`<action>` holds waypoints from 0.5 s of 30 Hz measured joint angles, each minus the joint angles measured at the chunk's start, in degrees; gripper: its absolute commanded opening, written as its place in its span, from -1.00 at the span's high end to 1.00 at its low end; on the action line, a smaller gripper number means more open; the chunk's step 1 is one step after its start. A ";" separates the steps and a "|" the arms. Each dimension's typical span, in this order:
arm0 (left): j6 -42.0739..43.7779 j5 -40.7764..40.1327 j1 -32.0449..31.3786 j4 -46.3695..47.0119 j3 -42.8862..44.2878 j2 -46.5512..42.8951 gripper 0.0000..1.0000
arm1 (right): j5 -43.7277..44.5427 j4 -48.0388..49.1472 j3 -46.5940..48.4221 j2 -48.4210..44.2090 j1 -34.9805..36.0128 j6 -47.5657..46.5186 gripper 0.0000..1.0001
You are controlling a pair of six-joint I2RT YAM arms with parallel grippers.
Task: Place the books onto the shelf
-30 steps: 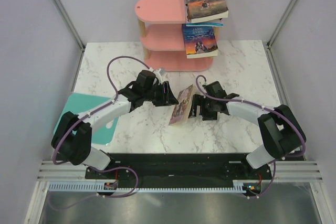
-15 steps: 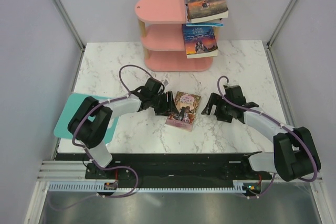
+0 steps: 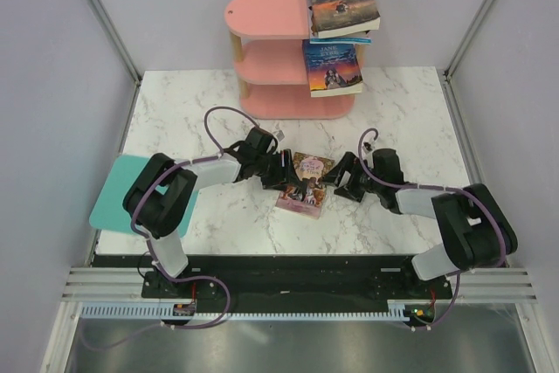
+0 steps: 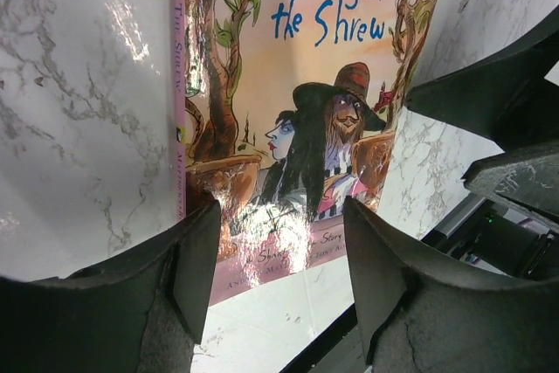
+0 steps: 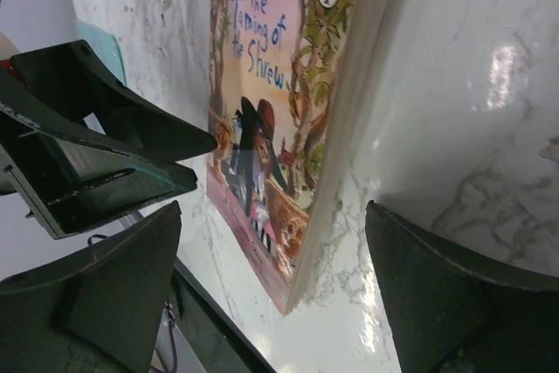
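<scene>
A light picture-covered book, "The Taming of the Shrew" (image 3: pixel 306 183), lies flat, cover up, on the marble table. My left gripper (image 3: pixel 281 170) is low at its left edge, and my right gripper (image 3: pixel 336 179) is low at its right edge. Both are open and hold nothing. In the left wrist view the book (image 4: pixel 297 85) reaches down between the spread fingers (image 4: pixel 196 268). In the right wrist view the book's page edge (image 5: pixel 349 128) lies ahead between wide jaws. The pink shelf (image 3: pixel 271 15) stands at the back. It carries "A Tale of Two Cities" (image 3: pixel 342 2) on top and "Jane Eyre" (image 3: pixel 332 67) below.
A flat teal board (image 3: pixel 113 198) lies at the table's left front edge, partly under the left arm. The shelf books overhang the shelf's right side. Grey walls with metal posts close in the table. A black base rail (image 3: pixel 279 272) runs along the near edge.
The picture book stood on edge between the grippers a second ago; it now lies flat. Both grippers opened wider, and the left one dropped low.
</scene>
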 measured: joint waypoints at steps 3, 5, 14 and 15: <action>0.00 0.28 0.00 0.35 0.07 0.22 -0.31 | -0.72 3.91 0.76 3.43 0.94 1.46 -0.57; 0.00 0.39 0.00 0.63 0.07 0.33 -0.31 | -0.92 5.35 2.01 6.05 2.12 2.67 -0.45; 0.02 0.50 0.15 1.77 0.07 0.55 -0.32 | 1.38 8.96 4.66 13.07 4.63 5.25 0.59; 0.02 0.50 0.17 1.77 0.07 0.52 -0.32 | 1.36 9.03 4.70 13.18 4.66 5.53 0.67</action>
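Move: From the right gripper, the middle of the Taming of the Shrew book is about 9 cm left, 1 cm ahead and 3 cm below; its near long edge is only some 3 cm off. The shelf's bottom board lies roughly 27 cm ahead and 12 cm left at about hand height, and Jane Eyre about 27 cm ahead, 2 cm left and 17 cm higher. From the left gripper, the book's middle is about 6 cm right, 1 cm ahead and 2 cm below. Bring the right gripper about 3.5 cm left and 2 cm forward onto the right-hand long edge of the Shrew book, sinking some 2 cm, mostly late, while the wide-open fingers close to about a quarter and pinch that edge. Keep the left gripper practically still, part-open, low at the book's left side. ##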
